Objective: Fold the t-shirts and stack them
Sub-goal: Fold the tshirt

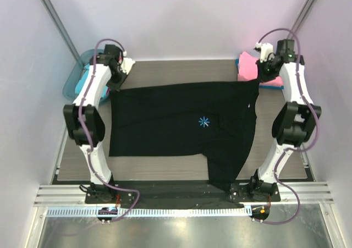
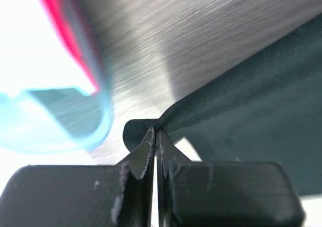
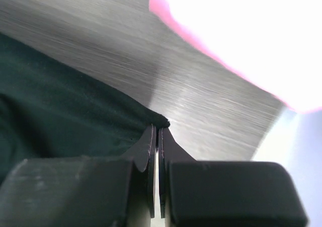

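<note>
A large black t-shirt (image 1: 176, 124) with a small light-blue asterisk mark (image 1: 204, 121) lies spread across the grey table (image 1: 181, 71), one part hanging over the near edge. My left gripper (image 1: 116, 87) is shut on its far left corner; in the left wrist view the gripper (image 2: 156, 131) pinches a fold of the black cloth (image 2: 241, 106). My right gripper (image 1: 258, 81) is shut on the far right corner, where the gripper (image 3: 157, 129) nips the edge of the cloth (image 3: 70, 111). A pink t-shirt (image 1: 248, 66) lies at the back right.
A translucent teal tub (image 1: 78, 75) with cloth inside stands off the table's back left corner; its rim (image 2: 60, 131) shows close to the left gripper. Pink cloth (image 3: 201, 41) lies just beyond the right gripper. White walls enclose the table on three sides.
</note>
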Controlling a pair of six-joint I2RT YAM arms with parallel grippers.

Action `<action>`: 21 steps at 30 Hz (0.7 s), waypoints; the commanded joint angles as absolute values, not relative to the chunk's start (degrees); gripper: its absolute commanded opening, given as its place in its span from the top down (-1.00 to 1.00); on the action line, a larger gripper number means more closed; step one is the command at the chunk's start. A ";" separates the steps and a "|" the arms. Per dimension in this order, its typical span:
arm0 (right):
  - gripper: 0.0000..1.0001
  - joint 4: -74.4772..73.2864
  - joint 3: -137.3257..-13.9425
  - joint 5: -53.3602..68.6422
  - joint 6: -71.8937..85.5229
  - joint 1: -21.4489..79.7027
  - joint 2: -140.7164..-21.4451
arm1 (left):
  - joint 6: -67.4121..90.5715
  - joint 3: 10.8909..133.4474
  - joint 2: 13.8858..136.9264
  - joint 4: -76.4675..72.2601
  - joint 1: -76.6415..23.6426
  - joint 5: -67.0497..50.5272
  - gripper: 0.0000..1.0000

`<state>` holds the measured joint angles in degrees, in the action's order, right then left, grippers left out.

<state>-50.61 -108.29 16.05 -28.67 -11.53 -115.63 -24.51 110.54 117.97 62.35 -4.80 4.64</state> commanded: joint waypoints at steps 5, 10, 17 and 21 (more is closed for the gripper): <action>0.98 -49.04 -99.86 15.65 -34.27 -12.39 -90.82 | -25.84 103.46 95.21 60.03 -4.04 4.39 0.99; 0.98 -47.64 -94.32 15.73 -33.40 -12.92 -73.06 | -26.63 96.51 79.76 59.50 -4.04 4.39 0.99; 0.98 -45.62 -89.39 13.36 -32.70 -12.83 -54.69 | -28.92 90.44 61.64 56.78 -3.96 7.03 1.00; 0.98 -45.61 -90.26 12.05 -31.03 -12.83 -47.91 | -29.79 90.97 54.94 56.34 -3.78 8.17 0.99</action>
<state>-48.95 -89.67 15.11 -32.36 -12.45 -50.70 -27.73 90.32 58.85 59.70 -4.40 5.28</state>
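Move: Each hand already holds a far corner of the black t-shirt, 12 or so cm above the table. From the left hand its blue star lies about 7 cm back, 36 cm right and 10 cm below, the basket 11 cm ahead and 13 cm left. From the right hand the star is 12 cm back and 21 cm left, the pink shirt 11 cm ahead, 4 cm right, and the trailing sleeve 32 cm back, 11 cm left. Both hands, still pinching the t-shirt's corners, sweep up and back roughly 25 cm each way, fingers tipping up 40-odd degrees. ##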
